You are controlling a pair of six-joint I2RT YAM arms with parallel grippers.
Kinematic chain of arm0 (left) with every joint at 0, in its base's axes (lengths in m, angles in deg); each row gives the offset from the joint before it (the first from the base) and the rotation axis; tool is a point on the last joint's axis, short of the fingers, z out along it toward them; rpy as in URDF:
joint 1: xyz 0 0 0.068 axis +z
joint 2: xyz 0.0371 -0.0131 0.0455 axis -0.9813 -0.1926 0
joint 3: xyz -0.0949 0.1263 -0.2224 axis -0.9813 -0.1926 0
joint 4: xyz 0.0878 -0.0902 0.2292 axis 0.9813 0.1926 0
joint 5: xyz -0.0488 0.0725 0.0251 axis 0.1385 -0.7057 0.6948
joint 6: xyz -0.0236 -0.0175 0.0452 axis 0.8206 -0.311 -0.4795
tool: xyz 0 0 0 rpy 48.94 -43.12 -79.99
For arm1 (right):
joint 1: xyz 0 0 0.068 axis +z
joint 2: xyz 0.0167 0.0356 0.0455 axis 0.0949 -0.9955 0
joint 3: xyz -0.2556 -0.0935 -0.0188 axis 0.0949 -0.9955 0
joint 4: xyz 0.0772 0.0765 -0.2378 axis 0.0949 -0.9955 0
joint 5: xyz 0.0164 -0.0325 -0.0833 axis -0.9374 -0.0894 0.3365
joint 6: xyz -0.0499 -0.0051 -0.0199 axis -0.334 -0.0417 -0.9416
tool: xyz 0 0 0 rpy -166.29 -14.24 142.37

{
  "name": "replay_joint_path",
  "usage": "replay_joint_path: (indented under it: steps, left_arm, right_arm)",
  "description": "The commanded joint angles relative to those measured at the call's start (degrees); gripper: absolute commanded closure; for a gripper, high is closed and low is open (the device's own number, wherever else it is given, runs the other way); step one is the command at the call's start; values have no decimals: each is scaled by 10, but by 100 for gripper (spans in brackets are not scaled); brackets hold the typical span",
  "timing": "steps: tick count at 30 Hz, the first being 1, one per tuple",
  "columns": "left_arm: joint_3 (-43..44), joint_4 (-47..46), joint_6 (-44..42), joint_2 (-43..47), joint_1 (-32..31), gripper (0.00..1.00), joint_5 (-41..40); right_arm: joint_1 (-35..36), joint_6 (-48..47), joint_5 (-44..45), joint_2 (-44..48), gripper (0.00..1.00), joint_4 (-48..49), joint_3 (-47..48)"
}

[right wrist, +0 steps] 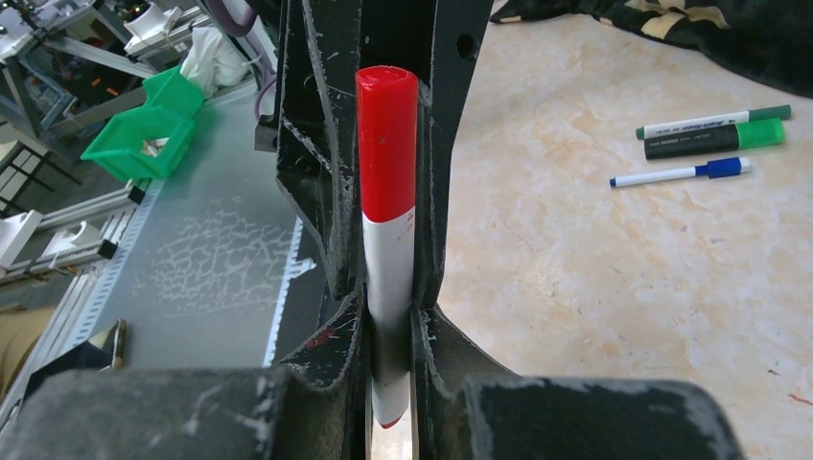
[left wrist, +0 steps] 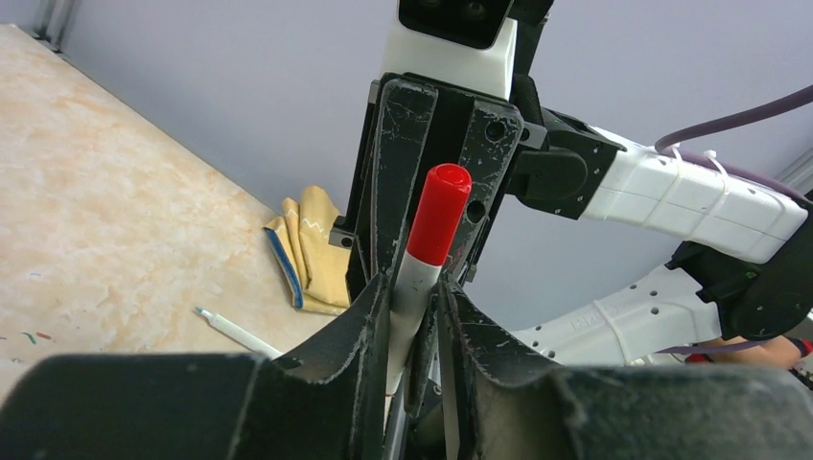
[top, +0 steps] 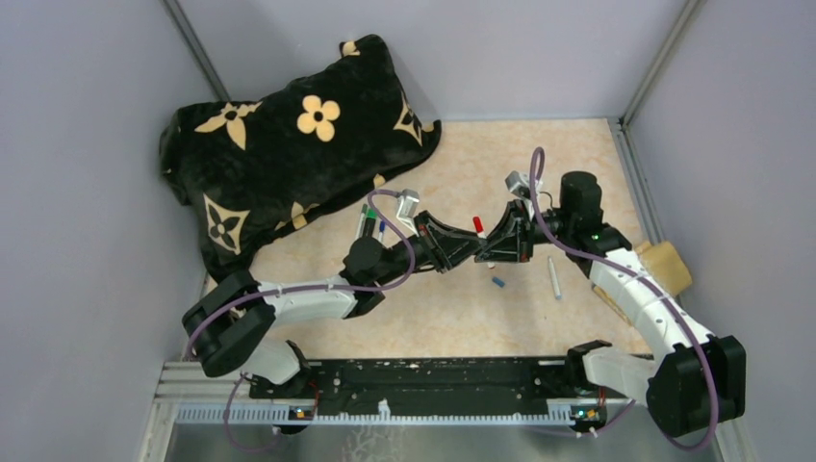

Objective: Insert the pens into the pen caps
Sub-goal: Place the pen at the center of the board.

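A white pen point(top: 478, 225) with a red cap point(right wrist: 386, 144) on its upper end stands upright above mid-table, between both grippers. My right gripper point(right wrist: 388, 309) is shut on the white barrel below the cap. My left gripper point(left wrist: 414, 289) comes from the opposite side, and its jaws are closing on the same barrel point(left wrist: 410, 297) under the red cap point(left wrist: 439, 213). A loose blue pen cap point(top: 497, 282) and an uncapped white pen point(top: 555, 277) lie on the table. Capped green, black-green and blue pens point(right wrist: 714, 141) lie together further left point(top: 371, 223).
A black pillow with tan flowers point(top: 289, 144) fills the back left. A tan cloth lies by the right wall, near the right arm. Grey walls enclose the table; the black rail point(top: 423, 385) runs along the near edge. Green bins point(right wrist: 153, 125) stand off the table.
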Motion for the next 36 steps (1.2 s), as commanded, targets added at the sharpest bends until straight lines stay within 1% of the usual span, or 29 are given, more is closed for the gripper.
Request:
replay_joint_path:
  steps: [1, 5, 7, 8, 10, 11, 13, 15, 18, 20, 23, 26, 29, 33, 36]
  left_arm:
    - [24, -35, -9, -9, -3, 73, 0]
    - [30, -42, -8, -18, -3, 82, 0]
    - [31, -49, -9, -23, -3, 97, 5]
    - [31, -52, -9, -25, -3, 100, 6]
    - [27, -59, -9, -29, -3, 100, 8]
    - [26, -63, -10, -28, -3, 100, 7]
    - [19, -60, -19, -23, -3, 100, 6]
    - [8, -46, -28, -8, -2, 100, 3]
    - [-12, -18, -38, 24, 0, 100, 0]
    - [-28, 8, -39, 45, 5, 100, 0]
    - [-52, 69, -37, 80, 23, 100, 7]
    - [-67, 151, -48, 118, 44, 100, 20]
    - [-65, 282, -68, 157, 60, 100, 7]
    - [-62, 441, -117, 201, 75, 100, -29]
    - [-63, 509, -141, 219, 87, 100, -51]
  right_arm:
    - [-3, 6, -16, 9, 100, 31, -4]
    - [-3, 8, -16, 8, 100, 36, -6]
    - [-2, 9, -16, 8, 100, 36, -7]
    - [-3, 9, -16, 8, 100, 35, -7]
    - [-3, 9, -15, 9, 100, 35, -8]
    - [-3, 9, -14, 8, 98, 35, -8]
    - [-3, 7, -14, 7, 88, 34, -9]
    - [-3, 3, -14, 5, 74, 29, -9]
    - [-8, -24, -10, 4, 54, 7, -5]
    - [-12, -59, -1, 5, 43, -22, -1]
    - [-26, -130, 21, 10, 31, -92, 6]
    - [-45, -197, 45, 20, 26, -144, 4]
    - [-70, -258, 70, 32, 24, -183, -5]
    - [-110, -299, 100, 45, 22, -194, -26]
    - [-147, -303, 117, 51, 21, -170, -52]
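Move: The red-capped pen stands upright in the right fingers, its middle some 4 cm above that hand's point; it is already between the left hand's still-parted fingers, about 1 cm to the right. From the left hand the blue cap lies about 7 cm ahead, 8 cm right and 27 cm below, and the blue-capped pen about 22 cm ahead and 22 cm left, on the same table. Left pinches the pen, right opens and retreats rightward, and left carries it some 7 cm left and down. ##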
